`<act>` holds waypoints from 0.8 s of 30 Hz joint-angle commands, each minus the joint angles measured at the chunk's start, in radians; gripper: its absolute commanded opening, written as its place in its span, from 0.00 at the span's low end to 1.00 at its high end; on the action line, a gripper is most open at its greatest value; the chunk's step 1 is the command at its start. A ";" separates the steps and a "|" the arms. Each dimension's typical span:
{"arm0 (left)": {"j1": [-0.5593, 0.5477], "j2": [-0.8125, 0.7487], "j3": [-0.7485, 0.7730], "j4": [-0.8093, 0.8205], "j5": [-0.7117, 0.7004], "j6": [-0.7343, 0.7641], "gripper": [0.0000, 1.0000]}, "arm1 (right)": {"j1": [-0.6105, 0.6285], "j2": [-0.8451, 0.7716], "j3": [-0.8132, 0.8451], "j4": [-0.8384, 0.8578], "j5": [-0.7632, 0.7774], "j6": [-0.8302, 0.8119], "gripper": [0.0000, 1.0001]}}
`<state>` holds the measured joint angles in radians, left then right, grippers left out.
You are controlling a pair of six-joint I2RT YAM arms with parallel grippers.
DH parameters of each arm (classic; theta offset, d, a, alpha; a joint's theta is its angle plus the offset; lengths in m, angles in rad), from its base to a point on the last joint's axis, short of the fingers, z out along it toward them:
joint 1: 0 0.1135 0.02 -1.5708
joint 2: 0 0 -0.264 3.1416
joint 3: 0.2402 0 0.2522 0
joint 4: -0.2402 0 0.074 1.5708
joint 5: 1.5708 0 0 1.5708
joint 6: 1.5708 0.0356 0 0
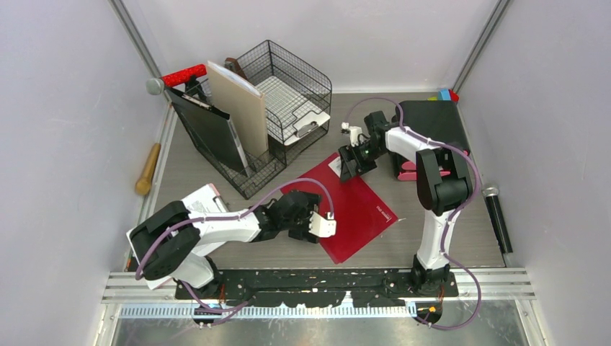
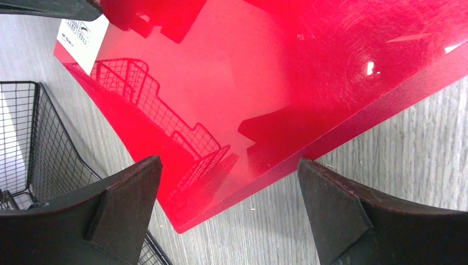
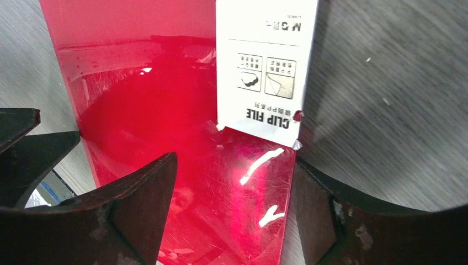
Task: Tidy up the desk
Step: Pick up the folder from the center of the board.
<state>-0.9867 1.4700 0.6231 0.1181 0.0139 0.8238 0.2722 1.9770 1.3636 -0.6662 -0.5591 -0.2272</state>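
Note:
A glossy red clip file (image 1: 360,209) lies flat on the grey wood-grain desk (image 1: 461,231). My left gripper (image 1: 324,225) hovers open over the file's near-left part. In the left wrist view a corner of the file (image 2: 265,83) sits between and ahead of the wide-apart fingers of the left gripper (image 2: 229,212), untouched. My right gripper (image 1: 351,164) is at the file's far corner. In the right wrist view the right gripper (image 3: 234,165) straddles the file's edge (image 3: 165,99) below its white label (image 3: 265,66). One finger is over the file, the other over the desk (image 3: 386,83).
A black wire-mesh tray rack (image 1: 288,94) stands at the back, with a mesh file stand holding clipboards (image 1: 223,137) to its left. A black drawer unit (image 1: 432,119) is at the back right. A microphone (image 1: 497,216) lies at the right, a wooden handle (image 1: 148,169) at the left.

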 commanded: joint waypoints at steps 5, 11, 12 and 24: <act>-0.003 0.069 -0.040 0.024 -0.102 0.030 1.00 | 0.027 0.001 0.041 -0.188 -0.216 0.005 0.66; -0.004 0.054 -0.050 0.025 -0.113 0.026 1.00 | 0.029 -0.059 0.036 -0.243 -0.255 0.004 0.59; -0.003 0.051 -0.051 0.025 -0.117 0.024 1.00 | 0.032 -0.070 0.036 -0.250 -0.258 0.001 0.59; -0.004 0.056 -0.048 0.022 -0.139 0.011 1.00 | 0.049 -0.146 0.010 -0.352 -0.320 -0.046 0.47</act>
<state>-0.9951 1.4708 0.6098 0.1413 -0.1143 0.8425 0.2523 1.8618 1.3987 -0.8112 -0.6506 -0.2916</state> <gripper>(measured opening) 0.994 0.549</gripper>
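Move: Between the two hands lies the red folder: its middle is about 11 cm back and 3 cm left of the right hand, and some 10 cm right and 3 cm ahead of the left one, roughly 3 cm below both. The labelled spine edge runs just under the right hand's outer fingertip. From the right hand the pink-drawer box stands about 27 cm right and 10 cm ahead; from the left hand the wire basket is about 19 cm left and 26 cm ahead. Hooking the folder's spine edge just below its label, the right hand first holds low, then rises about 5 cm and eases back 1–2 cm while its wide-open fingers close to roughly half. Low at the opposite long edge, the left hand stays open with a fingertip against that edge, creeping about 2 cm forward and left and turning slightly. ##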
